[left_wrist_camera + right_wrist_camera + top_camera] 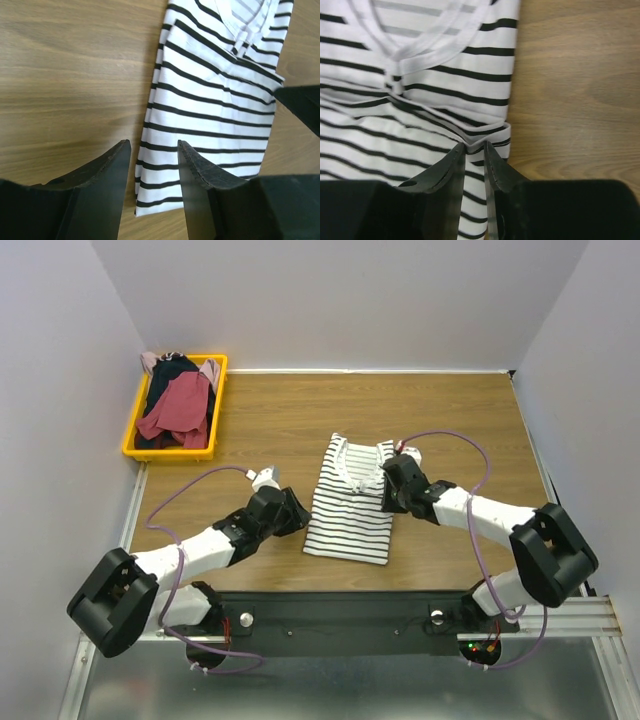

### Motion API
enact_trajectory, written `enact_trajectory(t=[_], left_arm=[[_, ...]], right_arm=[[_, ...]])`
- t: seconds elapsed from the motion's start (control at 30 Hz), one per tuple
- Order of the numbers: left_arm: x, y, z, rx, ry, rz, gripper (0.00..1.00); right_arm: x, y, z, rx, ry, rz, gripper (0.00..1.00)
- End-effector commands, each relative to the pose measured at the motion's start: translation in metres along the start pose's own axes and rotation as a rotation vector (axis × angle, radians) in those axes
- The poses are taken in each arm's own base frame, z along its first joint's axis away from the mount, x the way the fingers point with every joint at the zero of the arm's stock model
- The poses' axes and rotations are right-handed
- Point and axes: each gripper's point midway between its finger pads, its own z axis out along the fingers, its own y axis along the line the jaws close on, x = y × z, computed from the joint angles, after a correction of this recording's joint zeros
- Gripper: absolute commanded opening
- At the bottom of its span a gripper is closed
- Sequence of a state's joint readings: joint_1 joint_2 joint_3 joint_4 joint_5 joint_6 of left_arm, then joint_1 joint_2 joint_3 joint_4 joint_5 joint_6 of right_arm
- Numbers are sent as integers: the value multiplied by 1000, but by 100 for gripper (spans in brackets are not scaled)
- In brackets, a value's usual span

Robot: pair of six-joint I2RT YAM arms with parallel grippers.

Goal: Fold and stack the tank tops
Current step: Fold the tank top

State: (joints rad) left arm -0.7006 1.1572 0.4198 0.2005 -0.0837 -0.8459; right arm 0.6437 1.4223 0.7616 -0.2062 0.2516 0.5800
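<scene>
The white tank top with thin black stripes (350,515) lies folded crosswise on the wooden table, neckline at the far end. My left gripper (298,512) hovers open at its left edge; in the left wrist view its jaws (154,147) stand wide apart over the near corner of the striped top (210,100) with nothing between them. My right gripper (388,488) is at the top's right edge. In the right wrist view its jaws (474,147) are nearly together, pinching a raised fold of the striped cloth (420,100) just below the neckline.
A yellow basket (221,405) stands at the table's far left corner, holding a dark red top (180,405), a navy one (165,380) and a pale pink one (212,372). White walls close in on three sides. Bare wood (450,410) surrounds the striped top.
</scene>
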Motion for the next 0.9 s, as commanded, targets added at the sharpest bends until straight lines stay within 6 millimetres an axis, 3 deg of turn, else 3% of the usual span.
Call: enact_trajectory(t=[0.0,0.17,0.33,0.53,0.67,0.7,0.73,0.77,0.87], left_arm=[[6,-12,-6,56,3,24,54],[32,6,-2,2,57,28,54],[37,13,-8,-12,41,-12,55],[41,13,-12,0,60,-15,56],[52,19,-13,-11,90,-38,56],[54,20,-14,-14,92,-49,56],[56,21,-15,-14,99,-63,55],[62,24,-17,-16,117,-86,55],[70,25,-23,-21,137,-139,55]], right_arm=[[-3,-22,12,89,4,37,26],[-2,-32,30,134,43,12,28],[0,-33,42,148,68,-44,31],[-16,-11,43,59,68,-102,36],[-25,-9,31,46,34,-86,44],[-25,-12,26,62,33,-79,51],[-34,-12,16,65,1,-56,54],[-30,-17,10,77,11,-48,61],[-38,-23,-13,92,-30,6,69]])
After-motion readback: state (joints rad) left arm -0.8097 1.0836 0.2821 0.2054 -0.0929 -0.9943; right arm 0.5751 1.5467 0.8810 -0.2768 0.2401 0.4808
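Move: The right gripper, already pinching the hem's right corner, has its laying spot on the tank top's right edge about 3 cm ahead, 1 cm to its right and 4 cm lower. The neckline notch is about 4 cm ahead and 6 cm left; the near right corner is roughly 12 cm back, 1 cm left. From the open left gripper, the near left corner lies about 7 cm back, straight in line and 5 cm below; the hem's left corner is about 7 cm ahead, 3 cm right. Lower the right gripper about 3 cm, easing rightward with the pinched hem corner, then draw it forward some 3 cm along the tank top's right edge; open the fingers to let go and start lifting. Meanwhile bring the left gripper back about 5 cm and down 3 cm, fingers staying open, towards the near left corner. ##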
